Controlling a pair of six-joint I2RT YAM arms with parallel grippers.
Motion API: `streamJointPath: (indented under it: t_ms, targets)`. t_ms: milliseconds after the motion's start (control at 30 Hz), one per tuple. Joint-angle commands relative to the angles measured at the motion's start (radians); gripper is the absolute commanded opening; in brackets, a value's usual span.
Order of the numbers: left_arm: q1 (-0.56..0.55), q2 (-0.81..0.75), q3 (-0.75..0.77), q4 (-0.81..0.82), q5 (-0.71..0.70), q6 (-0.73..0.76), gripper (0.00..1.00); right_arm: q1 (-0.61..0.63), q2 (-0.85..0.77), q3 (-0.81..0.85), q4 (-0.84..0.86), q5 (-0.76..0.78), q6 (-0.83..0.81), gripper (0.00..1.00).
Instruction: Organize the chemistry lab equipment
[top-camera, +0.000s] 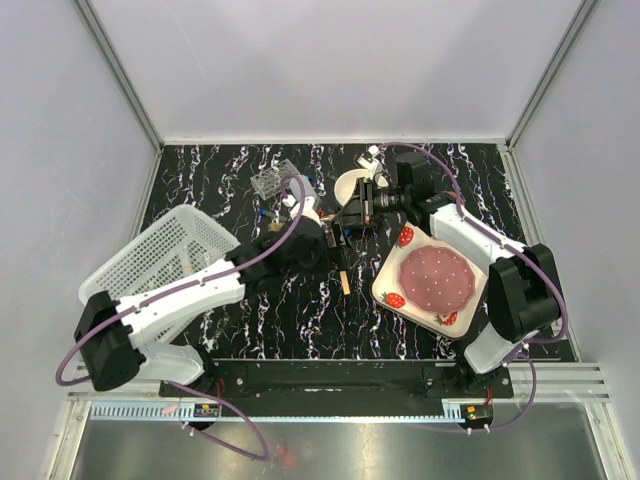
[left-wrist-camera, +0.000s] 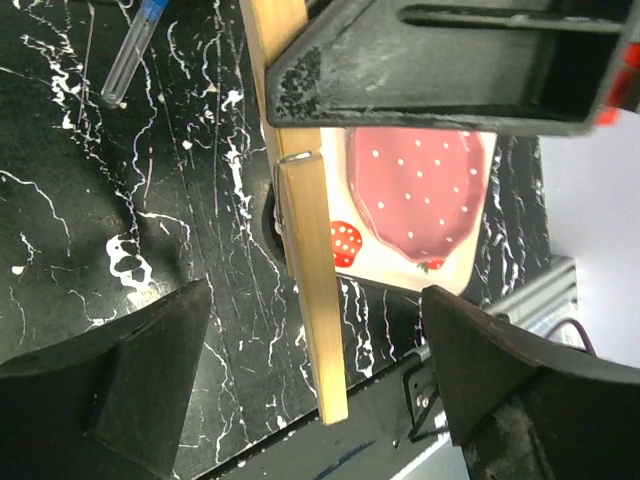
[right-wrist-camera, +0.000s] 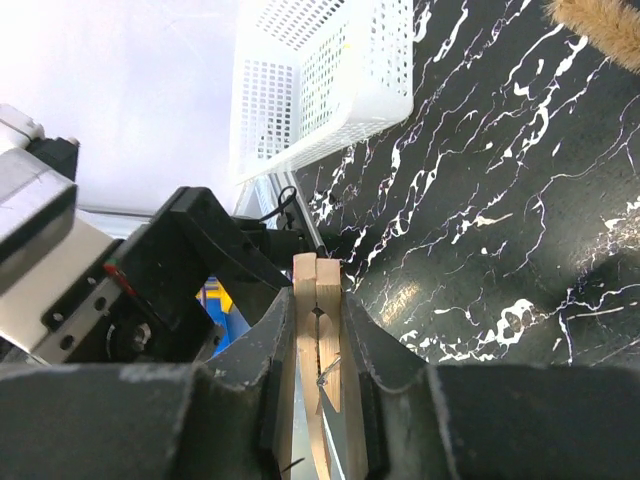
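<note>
My right gripper (right-wrist-camera: 320, 318) is shut on a wooden clothes peg (right-wrist-camera: 320, 300), one of the short wooden sticks, pinched between both fingers. From above, the peg (top-camera: 345, 278) hangs down from the right gripper (top-camera: 350, 228) at mid-table. My left gripper (left-wrist-camera: 315, 370) is open, its two dark fingers (left-wrist-camera: 150, 370) standing wide on either side of the peg's free end (left-wrist-camera: 312, 300) without touching it. A thin blue-capped tube (left-wrist-camera: 130, 55) lies on the black marble top. The clear tube rack (top-camera: 272, 181) stands behind the left gripper (top-camera: 322, 232).
A white mesh basket (top-camera: 160, 255) lies tilted at the left, also in the right wrist view as the basket (right-wrist-camera: 320, 80). A strawberry-printed plate (top-camera: 430, 275) lies under the right arm. A white bowl (top-camera: 350, 185) stands at the back.
</note>
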Motion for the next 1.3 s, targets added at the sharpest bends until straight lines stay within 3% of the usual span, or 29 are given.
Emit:
streamJointPath:
  t_ms: [0, 33, 67, 167, 200, 300, 433, 500, 633, 667, 767, 867, 1000, 1167, 1267]
  targets:
    - [-0.039, 0.116, 0.151, -0.172, -0.167, -0.045, 0.84, -0.012, -0.067, -0.006, 0.075, 0.000, 0.018, 0.13]
    - [-0.045, 0.134, 0.170, -0.195, -0.178, -0.044, 0.79, -0.012, -0.070, -0.014, 0.077, 0.002, 0.018, 0.13]
    - [-0.053, 0.148, 0.189, -0.235, -0.205, -0.041, 0.67, -0.012, -0.071, -0.015, 0.077, 0.003, 0.020, 0.13]
    - [-0.085, 0.200, 0.258, -0.290, -0.254, -0.028, 0.52, -0.012, -0.079, -0.028, 0.078, 0.014, 0.018, 0.13]
    - [-0.096, 0.210, 0.271, -0.318, -0.264, -0.025, 0.40, -0.012, -0.080, -0.032, 0.080, 0.022, 0.018, 0.12]
    - [-0.100, 0.216, 0.295, -0.336, -0.280, -0.008, 0.19, -0.013, -0.083, -0.040, 0.083, 0.026, 0.018, 0.13]
    - [-0.100, 0.185, 0.267, -0.329, -0.284, 0.022, 0.06, -0.013, -0.091, -0.045, 0.087, 0.025, 0.008, 0.15]
    - [-0.096, 0.153, 0.241, -0.321, -0.284, 0.054, 0.03, -0.012, -0.094, -0.043, 0.086, 0.020, -0.011, 0.20]
    - [-0.057, 0.063, 0.167, -0.319, -0.270, 0.091, 0.00, -0.012, -0.111, -0.023, 0.077, -0.019, -0.075, 0.45]
    - [-0.044, 0.038, 0.147, -0.321, -0.258, 0.094, 0.00, -0.012, -0.113, -0.014, 0.054, -0.032, -0.100, 0.64]
    - [0.033, -0.077, 0.068, -0.338, -0.233, 0.127, 0.00, -0.018, -0.136, 0.035, -0.061, -0.046, -0.271, 0.90]
    - [0.154, -0.200, 0.009, -0.384, -0.208, 0.188, 0.00, -0.050, -0.162, 0.061, -0.124, -0.050, -0.359, 0.98]
    - [0.448, -0.293, -0.034, -0.424, -0.123, 0.316, 0.00, -0.095, -0.201, 0.020, -0.135, -0.069, -0.446, 1.00]
    - [0.750, -0.272, -0.023, -0.474, -0.063, 0.444, 0.00, -0.122, -0.248, -0.095, -0.181, -0.079, -0.642, 1.00]
    - [0.864, -0.226, -0.012, -0.490, -0.072, 0.481, 0.01, -0.144, -0.275, -0.138, -0.199, -0.095, -0.696, 1.00]
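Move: The wooden clamp slants between my hands: my right fingers hold its far, upper half, its middle about 4 cm back and 3 cm below them. My open left fingers straddle the nearer half, the clamp's middle some 3 cm ahead and 1 cm right. From my left hand the white basket lies roughly 42 cm left, 1 cm forward, and the strawberry tray about 23 cm right, 2 cm forward, both well below; the brush is some 13 cm left and 14 cm ahead, down on the table. My left hand sinks about 3 cm, rolls some 20 degrees and closes on the clamp while my right keeps its pinch. Then my right fingers open wide, and that hand draws away about 6 cm to the right, rolling. My left keeps its grip and sweeps quickly about 29 cm left and a little forward, turning counter-clockwise, to bring the clamp over the basket. ##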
